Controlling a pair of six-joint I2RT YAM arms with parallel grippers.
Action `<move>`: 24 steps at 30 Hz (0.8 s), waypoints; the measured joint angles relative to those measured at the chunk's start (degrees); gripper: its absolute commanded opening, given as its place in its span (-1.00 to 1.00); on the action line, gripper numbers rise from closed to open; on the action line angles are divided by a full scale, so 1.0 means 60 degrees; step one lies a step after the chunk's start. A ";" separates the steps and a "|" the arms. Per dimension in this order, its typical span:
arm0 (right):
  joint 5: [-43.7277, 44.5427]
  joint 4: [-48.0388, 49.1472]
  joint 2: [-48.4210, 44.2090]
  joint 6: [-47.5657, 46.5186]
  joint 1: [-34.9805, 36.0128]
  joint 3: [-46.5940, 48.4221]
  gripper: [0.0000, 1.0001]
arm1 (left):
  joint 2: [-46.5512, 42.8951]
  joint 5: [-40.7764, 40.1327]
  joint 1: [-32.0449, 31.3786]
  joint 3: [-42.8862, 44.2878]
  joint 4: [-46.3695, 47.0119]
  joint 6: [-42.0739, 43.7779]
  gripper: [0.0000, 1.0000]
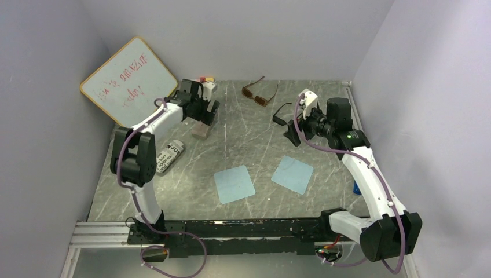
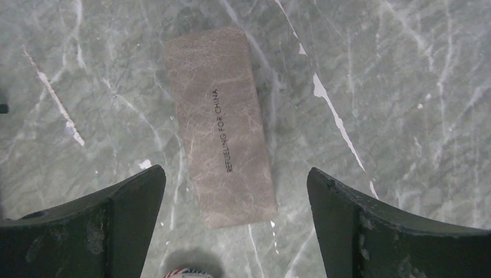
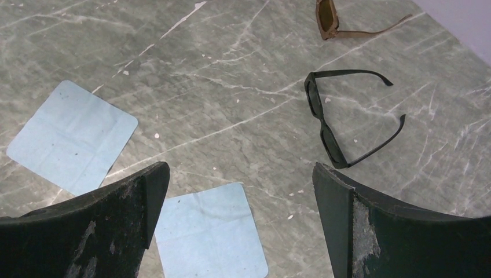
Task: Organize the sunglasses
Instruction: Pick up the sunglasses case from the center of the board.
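Observation:
The brown sunglasses (image 1: 259, 93) lie open at the back of the table; the right wrist view catches one lens (image 3: 328, 16) at its top edge. The black sunglasses (image 1: 278, 119) lie open to their right, with arms spread (image 3: 328, 134). My right gripper (image 1: 294, 132) (image 3: 240, 171) hovers open just near of the black pair, which lies off its right finger. My left gripper (image 1: 207, 114) (image 2: 234, 174) hangs open above a brown rectangular case (image 1: 201, 130) (image 2: 223, 127), holding nothing.
Two blue cloths (image 1: 234, 183) (image 1: 292, 174) lie flat in the near middle, both also in the right wrist view (image 3: 72, 136) (image 3: 208, 231). A grey lettered pouch (image 1: 169, 156) lies at the left. A whiteboard (image 1: 128, 81) leans in the back left corner.

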 measured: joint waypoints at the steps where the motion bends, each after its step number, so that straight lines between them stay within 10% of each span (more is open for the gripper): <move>1: 0.0000 0.0033 0.0011 -0.0004 0.0011 -0.0036 1.00 | 0.0219 -0.0036 -0.0015 0.0102 0.0018 -0.0058 0.94; 24: 0.0109 0.0098 0.0262 -0.0364 0.0448 -0.0244 1.00 | 0.2218 -0.0535 -0.0004 0.1002 0.0517 -0.0703 0.82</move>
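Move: The sunglasses case lies about 4 cm straight ahead of the open left hand, its middle some 9 cm below. Around it, the fabric spray bottle is roughly 11 cm back and 13 cm left of the hand, and the left blue cloth some 21 cm back and 13 cm right. From the right hand, the case is about 16 cm ahead, 35 cm left and 20 cm below. Down and forward at first, then almost straight down, the left hand sinks about 6.5 cm and advances some 3.5 cm onto the middle of the sunglasses case, easing to a slow creep. Its wide-open fingers come to either side of the case, lined up across its width, with a slight counter-clockwise turn; no grip yet. The right hand drifts a couple of centimetres down and left, open and empty. ##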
